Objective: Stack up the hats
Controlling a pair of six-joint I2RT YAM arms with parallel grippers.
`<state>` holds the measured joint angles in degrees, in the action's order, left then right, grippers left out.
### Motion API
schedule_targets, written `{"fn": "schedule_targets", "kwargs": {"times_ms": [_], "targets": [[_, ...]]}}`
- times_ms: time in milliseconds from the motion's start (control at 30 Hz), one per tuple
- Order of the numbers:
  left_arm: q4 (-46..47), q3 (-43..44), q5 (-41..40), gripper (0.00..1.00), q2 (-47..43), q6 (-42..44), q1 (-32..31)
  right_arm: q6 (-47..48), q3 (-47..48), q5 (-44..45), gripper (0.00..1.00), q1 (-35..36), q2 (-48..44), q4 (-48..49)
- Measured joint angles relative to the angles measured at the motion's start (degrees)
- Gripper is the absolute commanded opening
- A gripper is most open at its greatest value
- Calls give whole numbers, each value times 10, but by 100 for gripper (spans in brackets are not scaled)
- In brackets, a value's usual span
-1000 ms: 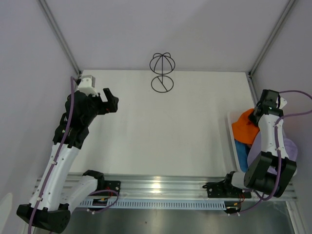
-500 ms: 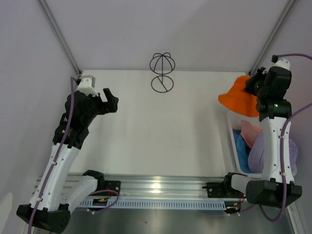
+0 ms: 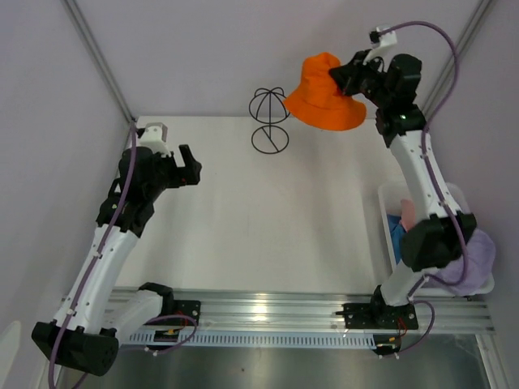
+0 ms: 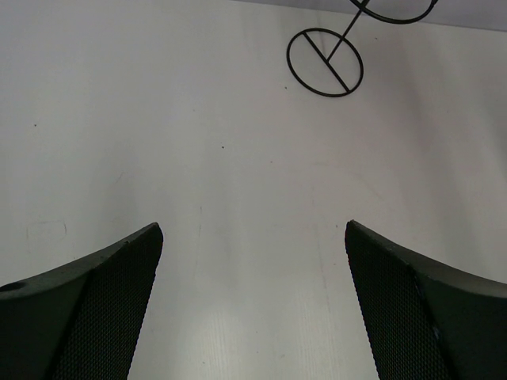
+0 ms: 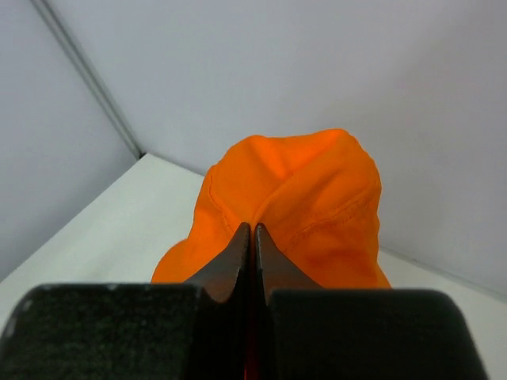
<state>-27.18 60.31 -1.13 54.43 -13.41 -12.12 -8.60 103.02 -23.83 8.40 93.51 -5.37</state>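
Observation:
My right gripper [image 3: 345, 74] is shut on the crown of the orange hat [image 3: 323, 96], which hangs high in the air just right of the black wire hat stand [image 3: 270, 121]. The right wrist view shows the pinched orange hat [image 5: 309, 206] folded in front of the shut gripper [image 5: 253, 228]. A pink hat [image 3: 408, 212], a blue hat [image 3: 396, 237] and a pale purple hat [image 3: 477, 258] lie in the white basket [image 3: 388, 197] at the right. My left gripper [image 3: 190, 166] stands open and empty over the table at the left, and its wrist view shows the gripper [image 4: 253, 229] above bare table.
The hat stand's ring base [image 4: 325, 62] lies ahead of the left gripper. Grey walls with metal corner posts [image 3: 101, 61] close in the back and sides. An aluminium rail [image 3: 259, 312] runs along the near edge.
My right arm has lifted the orange hat out of the basket and swung it up and left to near the hat stand. The left arm has barely shifted.

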Motion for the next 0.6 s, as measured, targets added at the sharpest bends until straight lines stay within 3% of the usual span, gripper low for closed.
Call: {"fn": "schedule_targets", "kwargs": {"times_ms": [200, 300, 433, 600], "targets": [[9, 2, 36, 100, 43, 4, 0, 29, 196, -61, 0, 24, 241, 25], [2, 28, 59, 99, 90, 2, 0, 33, 270, -68, 0, 34, 316, 23], [8, 72, 82, 100, 158, -23, -1, 43, 267, -57, 0, 38, 317, 37], [52, 160, 93, 100, 257, -109, -1, 56, 145, -43, 0, 21, 209, 74]]}}
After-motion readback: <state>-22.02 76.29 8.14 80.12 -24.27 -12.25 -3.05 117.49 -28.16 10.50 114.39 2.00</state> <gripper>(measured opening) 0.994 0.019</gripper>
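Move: The orange hat is already pinched in the right fingers, its middle about 3 cm left of, 1 cm ahead of and 7 cm below them. The hat stand's wire head lies roughly 8 cm ahead, 15 cm to the left and 22 cm below that hand. From the empty left hand the wire head is some 26 cm ahead, 22 cm to the right and 6 cm lower, the orange hat about 19 cm ahead, 34 cm right and 10 cm higher. Keeping its pinch on the orange hat, the right hand swings forward, left and down beside the stand's wire head, about 12 cm out with a slight counter-clockwise turn, then reverses and draws back, right and up by some 5 cm. Meanwhile the left hand, fingers still wide open, reaches about 10 cm forward and 6 cm right towards the stand, dipping some 3 cm before rising again as it rolls its left side down. ##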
